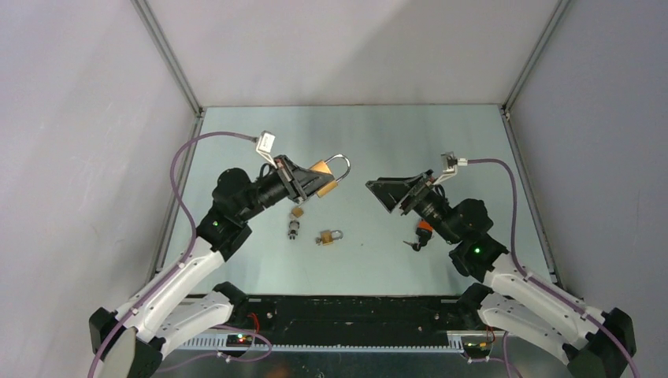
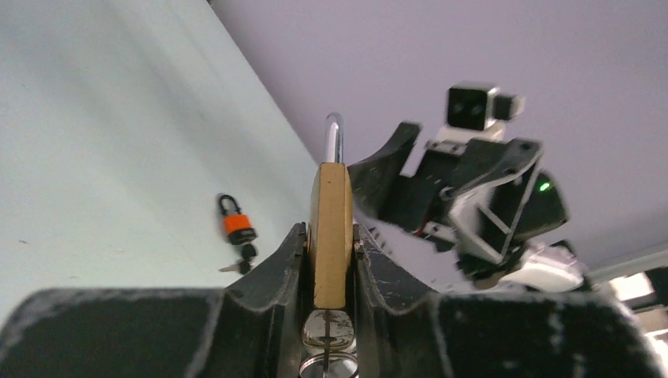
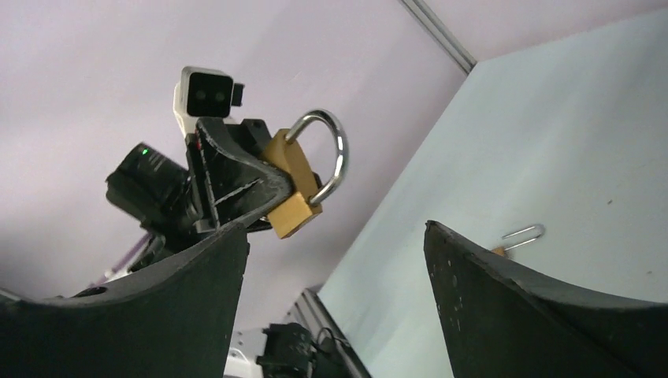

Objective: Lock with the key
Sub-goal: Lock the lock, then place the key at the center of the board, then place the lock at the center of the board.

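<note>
My left gripper [image 1: 311, 183] is shut on a brass padlock [image 1: 324, 176] and holds it above the table, its silver shackle [image 1: 342, 165] pointing toward the right arm. In the left wrist view the padlock [image 2: 331, 197] sits edge-on between the fingers [image 2: 277, 264]. A silver key [image 2: 329, 329] with a ring hangs at the padlock's bottom end. My right gripper [image 1: 386, 193] hovers open a little to the right of the padlock, facing it and apart from it. The right wrist view shows the padlock [image 3: 290, 189] beyond the wide-open, empty right gripper [image 3: 335, 230].
On the table [image 1: 378, 134] lie a small brass padlock [image 1: 330, 236], a small brass piece [image 1: 297, 212] with a metal bit [image 1: 293, 229] below it, and an orange padlock with keys [image 1: 422, 232] by the right arm. Grey walls close in both sides.
</note>
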Controlling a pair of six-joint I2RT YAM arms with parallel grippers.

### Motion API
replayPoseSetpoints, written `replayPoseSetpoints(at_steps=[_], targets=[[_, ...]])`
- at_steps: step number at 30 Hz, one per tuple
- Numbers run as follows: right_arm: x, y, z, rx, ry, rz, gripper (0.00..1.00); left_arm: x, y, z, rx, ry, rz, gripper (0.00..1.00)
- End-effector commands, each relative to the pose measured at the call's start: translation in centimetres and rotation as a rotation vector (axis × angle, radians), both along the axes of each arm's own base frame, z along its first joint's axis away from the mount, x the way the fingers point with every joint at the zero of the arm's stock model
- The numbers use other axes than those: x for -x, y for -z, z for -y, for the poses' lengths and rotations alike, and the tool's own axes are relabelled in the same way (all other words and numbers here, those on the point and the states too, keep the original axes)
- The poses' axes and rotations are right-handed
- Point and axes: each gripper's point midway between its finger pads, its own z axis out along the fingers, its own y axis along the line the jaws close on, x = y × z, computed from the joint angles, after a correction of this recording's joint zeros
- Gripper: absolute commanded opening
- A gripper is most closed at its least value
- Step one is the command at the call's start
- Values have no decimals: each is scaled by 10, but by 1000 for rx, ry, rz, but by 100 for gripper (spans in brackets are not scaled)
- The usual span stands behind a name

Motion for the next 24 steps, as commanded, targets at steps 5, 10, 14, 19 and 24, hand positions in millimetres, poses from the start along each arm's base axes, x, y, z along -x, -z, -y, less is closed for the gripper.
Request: replayPoseSetpoints(at_steps=[5, 10, 14, 19, 24], targets=[[-19, -35, -24, -242, 20, -108, 81, 5, -78, -9, 320, -26, -122, 0], [-17, -54, -35, -302, -8, -93, 72, 6, -78, -6, 337, -10, -161, 0], [-18, -62, -43, -332, -28, -97, 66, 10, -77, -1, 327, 31, -176, 0], [-23, -69, -52, -339, -43, -115, 55, 14, -77, 1, 324, 58, -181, 3], [-31, -64, -60, -333, -53, -149, 48, 18, -81, 0, 327, 69, -171, 4]])
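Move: The big padlock's shackle, the right hand's target, lies about 9 cm to its left, 6 cm ahead and 2 cm higher; the brass body is some 13 cm left and 4 cm ahead at nearly the same height. On the table, roughly 28 cm below, a small padlock lies about 12 cm left and 4 cm back, a wire-shackled lock 19 cm left and 4 cm ahead. From the left hand, which already holds the body, the shackle is about 4 cm ahead, 4 cm right. Leftward by about 6 cm and forward some 3 cm, the right hand closes in on the shackle, dipping slightly before rising to end nearly 3 cm higher, rolling clockwise as seen along its fingers while they narrow from wide to half open around the shackle's curve. The left hand keeps its grip on the body and rolls it about 20 degrees counter-clockwise along its own fingers, rising 2 cm. ##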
